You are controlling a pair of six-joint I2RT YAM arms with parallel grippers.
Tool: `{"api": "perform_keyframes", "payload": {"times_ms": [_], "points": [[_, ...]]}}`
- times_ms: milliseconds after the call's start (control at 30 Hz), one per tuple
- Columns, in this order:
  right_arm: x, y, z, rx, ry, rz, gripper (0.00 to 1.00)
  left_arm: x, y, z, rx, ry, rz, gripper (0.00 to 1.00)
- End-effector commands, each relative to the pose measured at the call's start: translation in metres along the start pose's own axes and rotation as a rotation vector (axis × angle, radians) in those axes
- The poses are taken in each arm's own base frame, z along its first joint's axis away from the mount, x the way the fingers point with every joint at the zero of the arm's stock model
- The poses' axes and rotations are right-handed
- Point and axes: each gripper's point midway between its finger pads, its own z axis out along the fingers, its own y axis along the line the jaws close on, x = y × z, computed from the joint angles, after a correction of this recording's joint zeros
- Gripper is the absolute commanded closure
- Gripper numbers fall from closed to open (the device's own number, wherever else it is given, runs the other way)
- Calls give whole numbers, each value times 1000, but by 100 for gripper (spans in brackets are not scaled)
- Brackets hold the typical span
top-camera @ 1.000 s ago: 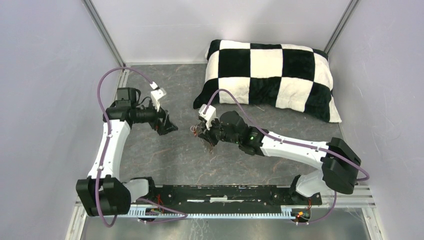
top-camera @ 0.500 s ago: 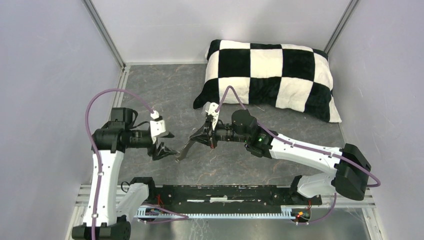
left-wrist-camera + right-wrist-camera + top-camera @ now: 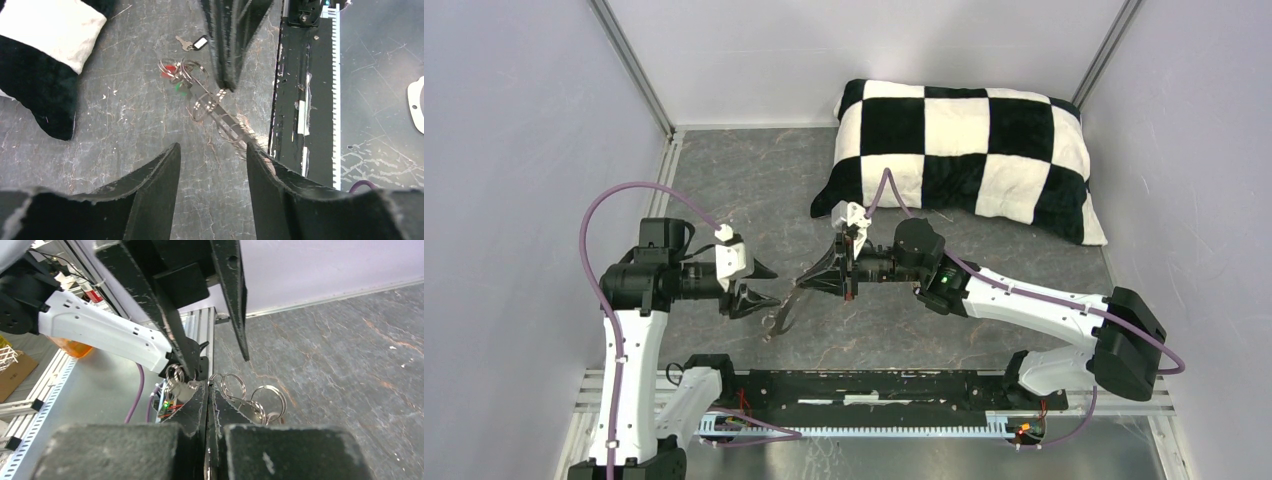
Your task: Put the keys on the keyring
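Observation:
My right gripper (image 3: 804,286) is shut on the keyring (image 3: 782,312), a flat metal strip with several split rings that hangs slanting down above the table. In the right wrist view its pads (image 3: 206,390) pinch the strip (image 3: 243,407), with rings sticking out on both sides. My left gripper (image 3: 769,290) stands open just left of the strip's hanging end, with nothing between its fingers (image 3: 150,180). One small key with a black tag lies on the table under the right gripper (image 3: 227,85).
A black-and-white checked pillow (image 3: 964,150) lies at the back right. The black mounting rail (image 3: 874,385) runs along the near edge, close to the keyring's low end (image 3: 235,131). Grey walls enclose the table on three sides.
The right gripper lifted the keyring off the table, and it now hangs from that gripper. The left arm swung nearer, up to the keyring's end, its jaws narrowing.

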Motion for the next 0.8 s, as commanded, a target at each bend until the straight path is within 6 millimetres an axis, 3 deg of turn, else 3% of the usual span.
{"api": "perform_keyframes", "payload": {"times_ms": [0, 200, 333, 533, 767], "points": [[-24, 21, 3, -99, -72, -30, 100, -23, 4, -2, 12, -59, 51, 44], [-18, 24, 9, -119, -47, -24, 99, -26, 3, -2, 16, -69, 30, 59], [-20, 24, 12, -107, -57, -24, 100, -25, -14, 1, 91, -53, -5, 65], [-25, 34, 12, -158, -75, -21, 100, -14, -22, 2, 100, -10, 9, 70], [-25, 39, 10, -180, -76, -13, 99, -24, -7, 1, -15, -48, 62, 73]]}}
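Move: The ring of the keyring pinched in the right fingertips is about 4 cm to the left hand's right, level fore and aft and at roughly its height. From the right hand, the left gripper, where the ring is being brought, is about 4 cm to the left, level with it. The loose black-tagged key lies on the table about 12 cm ahead of the right hand, 24 cm to its right and 25 cm below. Both hands draw back about 2 cm, converging, while left fingers half-close about the ring the right still pinches. ##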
